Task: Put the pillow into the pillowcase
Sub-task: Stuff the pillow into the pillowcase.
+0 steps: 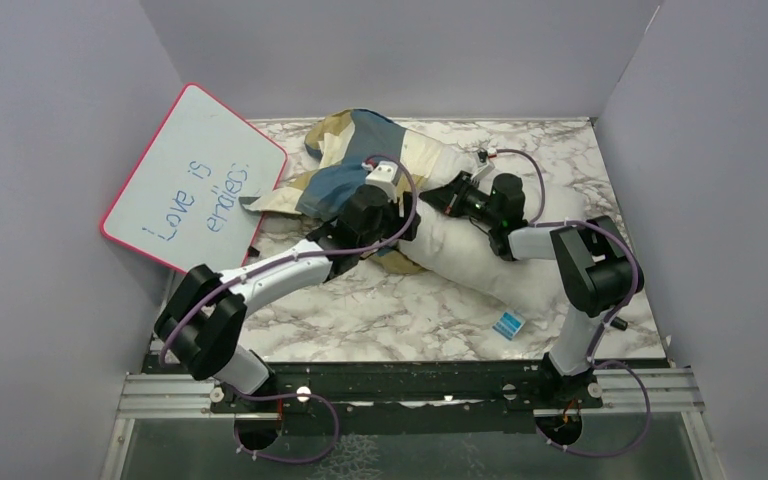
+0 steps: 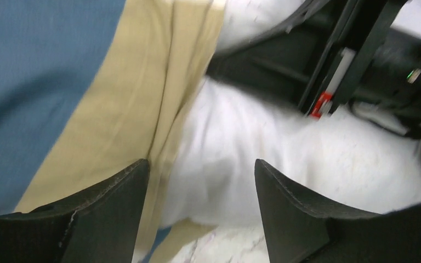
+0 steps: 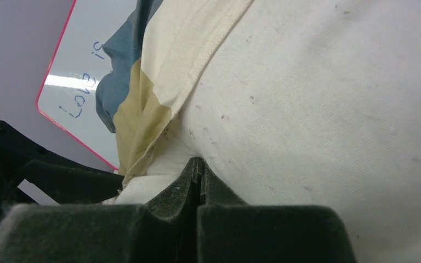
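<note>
The white pillow (image 1: 470, 255) lies slantwise across the middle of the marble table, its blue tag (image 1: 508, 323) at the near right corner. Its far end sits inside the mouth of the blue, tan and cream checked pillowcase (image 1: 360, 150), which is bunched up behind it. My left gripper (image 1: 405, 226) (image 2: 200, 183) hangs open over the pillowcase's tan hem (image 2: 142, 109), where it meets the pillow (image 2: 241, 148); nothing is between its fingers. My right gripper (image 1: 440, 195) (image 3: 199, 164) is shut, its tips pushed into the pillow (image 3: 318, 98) just beside the pillowcase's cream hem (image 3: 197, 44).
A pink-rimmed whiteboard (image 1: 195, 175) with blue writing leans against the left wall, next to the pillowcase. Grey walls close in the table at the back and on both sides. The two grippers stand close together; the right one's black body (image 2: 351, 55) shows in the left wrist view.
</note>
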Tool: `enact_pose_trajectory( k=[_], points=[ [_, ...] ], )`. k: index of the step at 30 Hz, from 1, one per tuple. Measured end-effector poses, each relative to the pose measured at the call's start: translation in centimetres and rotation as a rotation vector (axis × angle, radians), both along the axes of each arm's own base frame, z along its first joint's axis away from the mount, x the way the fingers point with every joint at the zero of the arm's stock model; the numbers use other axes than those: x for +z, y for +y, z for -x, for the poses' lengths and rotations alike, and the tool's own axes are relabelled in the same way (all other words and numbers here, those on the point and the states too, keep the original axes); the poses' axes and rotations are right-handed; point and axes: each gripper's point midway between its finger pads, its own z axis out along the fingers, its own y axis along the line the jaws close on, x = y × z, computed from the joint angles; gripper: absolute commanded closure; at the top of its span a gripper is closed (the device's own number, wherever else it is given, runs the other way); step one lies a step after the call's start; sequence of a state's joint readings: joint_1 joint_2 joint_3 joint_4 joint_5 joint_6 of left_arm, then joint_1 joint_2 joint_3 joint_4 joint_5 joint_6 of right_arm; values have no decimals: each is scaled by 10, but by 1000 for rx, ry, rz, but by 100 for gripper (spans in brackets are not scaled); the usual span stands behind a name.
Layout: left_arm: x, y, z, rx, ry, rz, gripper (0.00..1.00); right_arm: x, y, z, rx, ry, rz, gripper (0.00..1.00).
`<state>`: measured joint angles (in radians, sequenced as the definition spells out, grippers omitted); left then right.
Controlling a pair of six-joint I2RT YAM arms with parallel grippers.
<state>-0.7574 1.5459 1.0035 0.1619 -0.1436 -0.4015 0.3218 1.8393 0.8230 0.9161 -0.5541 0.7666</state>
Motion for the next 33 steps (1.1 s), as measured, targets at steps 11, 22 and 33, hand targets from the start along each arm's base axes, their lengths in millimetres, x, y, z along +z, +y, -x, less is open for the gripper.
enact_pose_trajectory(
  k=[11,22,33],
  points=[
    [-86,56,58,63,212,-127,26,3,-1,-2,-12,-7,-2,100],
    [-112,59,47,136,212,-125,78,5,-2,-3,-22,-1,-9,100],
    [-135,-19,81,16,217,-53,100,9,3,-8,-60,30,-54,100]
  ],
)
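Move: The near, lower part of the pillowcase's mouth hem lies about 6 cm back, 3 cm left and 12 cm below the open left hand. The pillowcase's body is 12 cm ahead and 13 cm left. The exposed pillow's middle is some 18 cm right, nearly level fore and aft, and the blue-white tag 16 cm back, 20 cm right. From the right hand, that hem is about 10 cm back, 7 cm left, 9 cm lower. Left hand sinks about 13 cm and back 8, closes on the near lower pillowcase hem, then pulls it right. ##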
